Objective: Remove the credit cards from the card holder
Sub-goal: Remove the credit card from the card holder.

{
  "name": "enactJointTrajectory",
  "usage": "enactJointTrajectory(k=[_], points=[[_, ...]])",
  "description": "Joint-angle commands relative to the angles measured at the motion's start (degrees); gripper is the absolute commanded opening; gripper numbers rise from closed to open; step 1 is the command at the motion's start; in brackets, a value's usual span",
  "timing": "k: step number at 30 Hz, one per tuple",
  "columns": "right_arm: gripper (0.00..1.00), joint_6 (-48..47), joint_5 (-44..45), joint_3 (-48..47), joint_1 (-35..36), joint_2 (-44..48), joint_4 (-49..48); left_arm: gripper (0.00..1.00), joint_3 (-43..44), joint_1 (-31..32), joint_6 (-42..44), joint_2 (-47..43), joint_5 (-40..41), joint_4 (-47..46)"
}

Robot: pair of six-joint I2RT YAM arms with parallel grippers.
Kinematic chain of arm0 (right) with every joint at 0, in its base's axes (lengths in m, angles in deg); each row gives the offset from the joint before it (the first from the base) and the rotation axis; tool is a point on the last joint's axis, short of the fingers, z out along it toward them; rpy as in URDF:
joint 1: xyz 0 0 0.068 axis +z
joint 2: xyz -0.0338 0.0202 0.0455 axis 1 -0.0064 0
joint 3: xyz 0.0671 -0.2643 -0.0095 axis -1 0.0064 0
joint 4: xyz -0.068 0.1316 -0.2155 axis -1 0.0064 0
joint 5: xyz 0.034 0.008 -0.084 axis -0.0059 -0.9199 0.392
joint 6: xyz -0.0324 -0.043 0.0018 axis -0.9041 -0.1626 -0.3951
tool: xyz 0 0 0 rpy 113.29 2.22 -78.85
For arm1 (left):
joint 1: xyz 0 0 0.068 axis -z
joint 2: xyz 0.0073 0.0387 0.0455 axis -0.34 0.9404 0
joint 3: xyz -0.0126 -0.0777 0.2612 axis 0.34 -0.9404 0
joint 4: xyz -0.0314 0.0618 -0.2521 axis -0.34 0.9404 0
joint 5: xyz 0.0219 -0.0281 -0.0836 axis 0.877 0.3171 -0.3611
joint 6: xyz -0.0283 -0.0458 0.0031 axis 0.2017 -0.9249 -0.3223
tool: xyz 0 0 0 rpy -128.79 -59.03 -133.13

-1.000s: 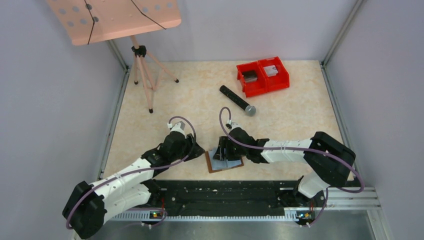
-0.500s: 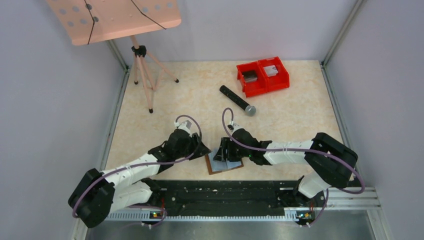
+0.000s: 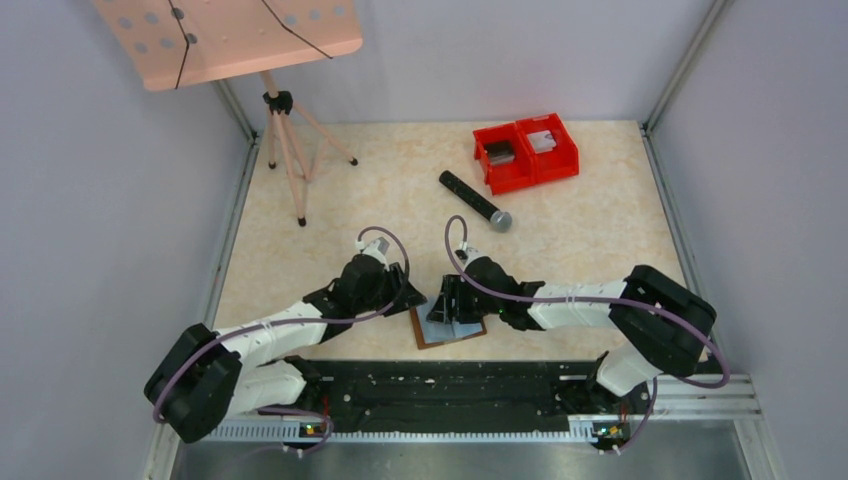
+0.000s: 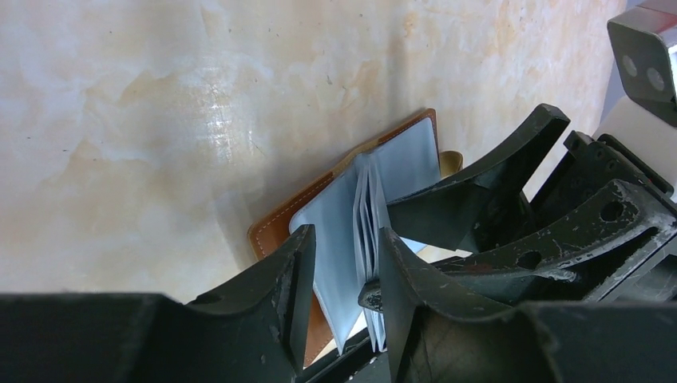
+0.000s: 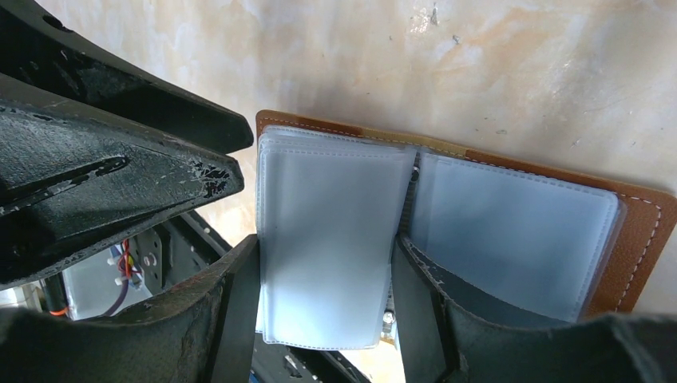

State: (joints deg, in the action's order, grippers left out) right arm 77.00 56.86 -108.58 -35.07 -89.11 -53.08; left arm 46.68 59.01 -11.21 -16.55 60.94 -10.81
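Observation:
The card holder (image 3: 455,332) lies open near the table's front edge, brown leather (image 4: 275,227) with grey-blue sleeves (image 5: 511,231). My right gripper (image 3: 445,305) stands over it, and the raised stack of sleeves fills the gap between its fingers (image 5: 323,255), touching both. My left gripper (image 3: 410,300) is at the holder's left edge. Its jaws stand apart with several sleeves between them (image 4: 345,239). The sleeves are frosted, so no credit cards can be made out inside.
A black microphone (image 3: 475,200) lies behind the holder. Red twin bins (image 3: 525,150) stand at the back right. A pink music stand on a tripod (image 3: 290,150) is at the back left. A black rail (image 3: 450,390) runs along the near edge.
My left arm has swung right, up to the card holder's left edge, and its jaws have narrowed. The right gripper and the holder have stayed put.

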Motion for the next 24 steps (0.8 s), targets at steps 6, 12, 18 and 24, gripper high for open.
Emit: enactJointTrajectory(k=[6, 12, 18, 24], points=[[0.44, 0.2, -0.8, 0.6, -0.6, 1.7, -2.1, 0.38, 1.1, 0.0, -0.9, 1.5, -1.8, -5.3], [0.44, 0.2, -0.8, 0.6, -0.6, 2.0, -2.0, 0.32, 1.0, 0.0, -1.4, 3.4, -3.2, -7.0], [0.46, 0.2, -1.2, 0.6, -0.5, 1.9, -2.0, 0.15, 1.6, 0.0, -1.7, 4.7, -4.9, -8.4], [0.60, -0.2, -0.4, -0.4, -0.6, 3.2, 0.7, 0.00, 1.9, 0.0, -1.6, 5.3, -6.9, -9.2]])
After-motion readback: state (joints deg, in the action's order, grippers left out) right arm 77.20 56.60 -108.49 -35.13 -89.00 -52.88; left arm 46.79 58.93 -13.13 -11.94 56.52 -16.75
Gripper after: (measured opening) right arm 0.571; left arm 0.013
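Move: Just to the left fingers' right, some 2 cm away and about 1 cm lower, is the free edge of the card holder's clear sleeves, neither ahead nor back. The card holder's middle lies about 5 cm to the hand's right, 4 cm back and 5 cm below; the microphone is roughly 26 cm ahead, 11 cm right, 5 cm down. From the right hand, already around the sleeves, that edge is about 2 cm ahead, 3 cm left and 2 cm up. Easing about 1.5 cm to the right onto the sleeve edge, the left hand stays nearly level and closes its fingers from not quite half open to shut, slowly at first and then quickly, pinching the sleeve material between the tips. The right hand stays in place beside it, still keeping the sleeves raised between its fingers, its grip easing a touch at the very end. ##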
